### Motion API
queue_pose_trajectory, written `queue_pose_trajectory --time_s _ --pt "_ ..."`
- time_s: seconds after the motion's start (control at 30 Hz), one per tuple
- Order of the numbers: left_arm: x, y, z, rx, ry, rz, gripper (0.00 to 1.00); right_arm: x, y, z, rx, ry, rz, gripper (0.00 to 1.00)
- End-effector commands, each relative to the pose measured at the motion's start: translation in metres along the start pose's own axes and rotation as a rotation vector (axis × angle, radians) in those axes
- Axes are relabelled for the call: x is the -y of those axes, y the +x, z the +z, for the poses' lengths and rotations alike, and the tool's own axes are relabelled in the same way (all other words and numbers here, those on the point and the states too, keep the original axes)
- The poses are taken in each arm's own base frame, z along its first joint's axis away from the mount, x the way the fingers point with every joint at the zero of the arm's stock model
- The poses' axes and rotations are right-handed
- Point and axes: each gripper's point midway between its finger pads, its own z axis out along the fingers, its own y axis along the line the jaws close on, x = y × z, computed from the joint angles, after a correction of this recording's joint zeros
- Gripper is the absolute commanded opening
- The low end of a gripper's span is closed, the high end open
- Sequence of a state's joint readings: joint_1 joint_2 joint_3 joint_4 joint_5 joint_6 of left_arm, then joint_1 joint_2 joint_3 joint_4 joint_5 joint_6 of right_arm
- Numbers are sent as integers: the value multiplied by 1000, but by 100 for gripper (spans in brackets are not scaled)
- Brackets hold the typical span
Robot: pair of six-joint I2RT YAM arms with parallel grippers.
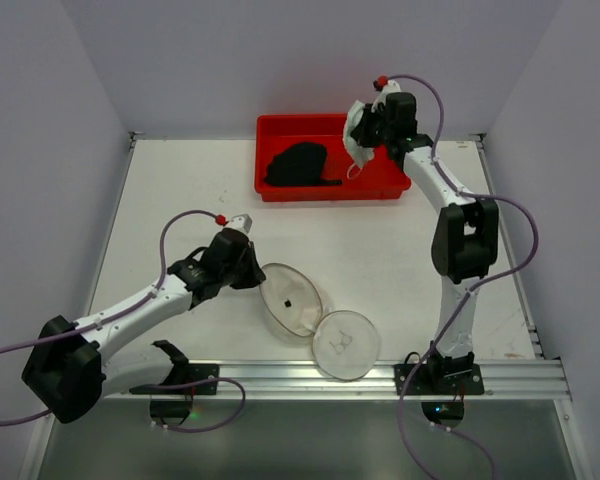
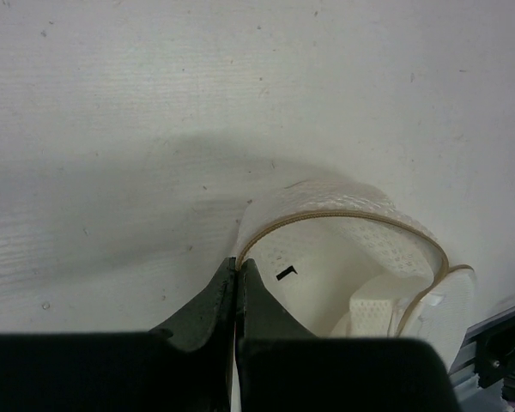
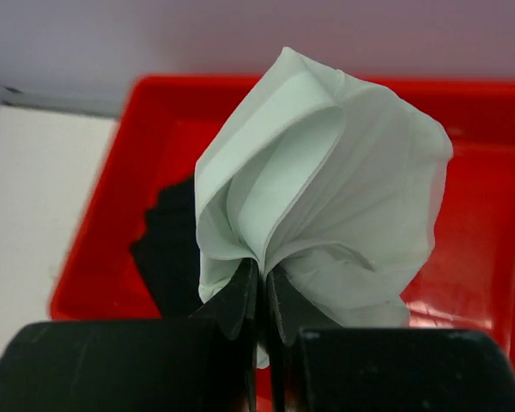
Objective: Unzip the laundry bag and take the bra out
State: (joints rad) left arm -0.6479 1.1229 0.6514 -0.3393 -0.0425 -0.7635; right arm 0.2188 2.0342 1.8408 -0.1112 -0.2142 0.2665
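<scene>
The laundry bag (image 1: 292, 298) lies unzipped on the table, its two round mesh halves spread open, the second half (image 1: 345, 344) nearer the front rail. My left gripper (image 1: 252, 272) is shut on the bag's rim; in the left wrist view the closed fingertips (image 2: 238, 262) pinch the tan edge of the laundry bag (image 2: 352, 249). The black bra (image 1: 300, 165) lies in the red tray (image 1: 380, 188). My right gripper (image 1: 368, 138) hangs over the tray's right end, shut on a pale white cloth (image 1: 354, 135). The right wrist view shows that gripper (image 3: 262, 268) with the crumpled cloth (image 3: 326, 189) above the bra (image 3: 167, 249).
The red tray (image 3: 94, 223) stands at the back of the table against the rear wall. A metal rail (image 1: 380, 378) runs along the near edge, close to the bag's open half, and shows at the corner of the left wrist view (image 2: 498, 343).
</scene>
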Motion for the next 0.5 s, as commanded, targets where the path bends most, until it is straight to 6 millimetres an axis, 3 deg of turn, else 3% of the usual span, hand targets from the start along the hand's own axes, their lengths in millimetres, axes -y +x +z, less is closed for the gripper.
queue_pose_trajectory --time_s 0.0,0.07,0.1,0.33,0.43,0.47 --pt "3 -17 2 39 -17 22 0 42 48 9 -169 166 -10 0" --pt "6 -19 4 38 -2 23 0 57 54 13 -197 233 -17 0" --pt "5 -18 6 32 -4 24 0 72 75 15 -259 289 -16 0" --pt "7 -34 13 41 22 13 0 75 76 26 -317 304 -31 0" --pt "11 -43 16 37 56 0 0 66 79 33 -332 247 -18 27" --pt "11 -47 17 40 66 -8 0 64 79 33 -333 233 -15 47"
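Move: The right hand still grips the white garment over the red bin. The right part of the bin floor, where it is to go, lies about 1 cm farther out, 4 cm to its right and some 22 cm below. The black bra is about 15 cm to the hand's left, level with it in reach. From the left hand, which keeps hold of the laundry bag's rim, the bag's opening is about 8 cm right and 4 cm back; that bin spot is about 36 cm forward and 29 cm right. Plunge the right gripper about 15 cm down into the right part of the red bin, drifting slightly right and tipping the fingers some 20 degrees farther down; then open them about a third and rise a couple of centimetres to free the white garment. Meanwhile keep the left gripper shut on the bag's rim, dip it slightly and ease it about 2.5 cm forward. ##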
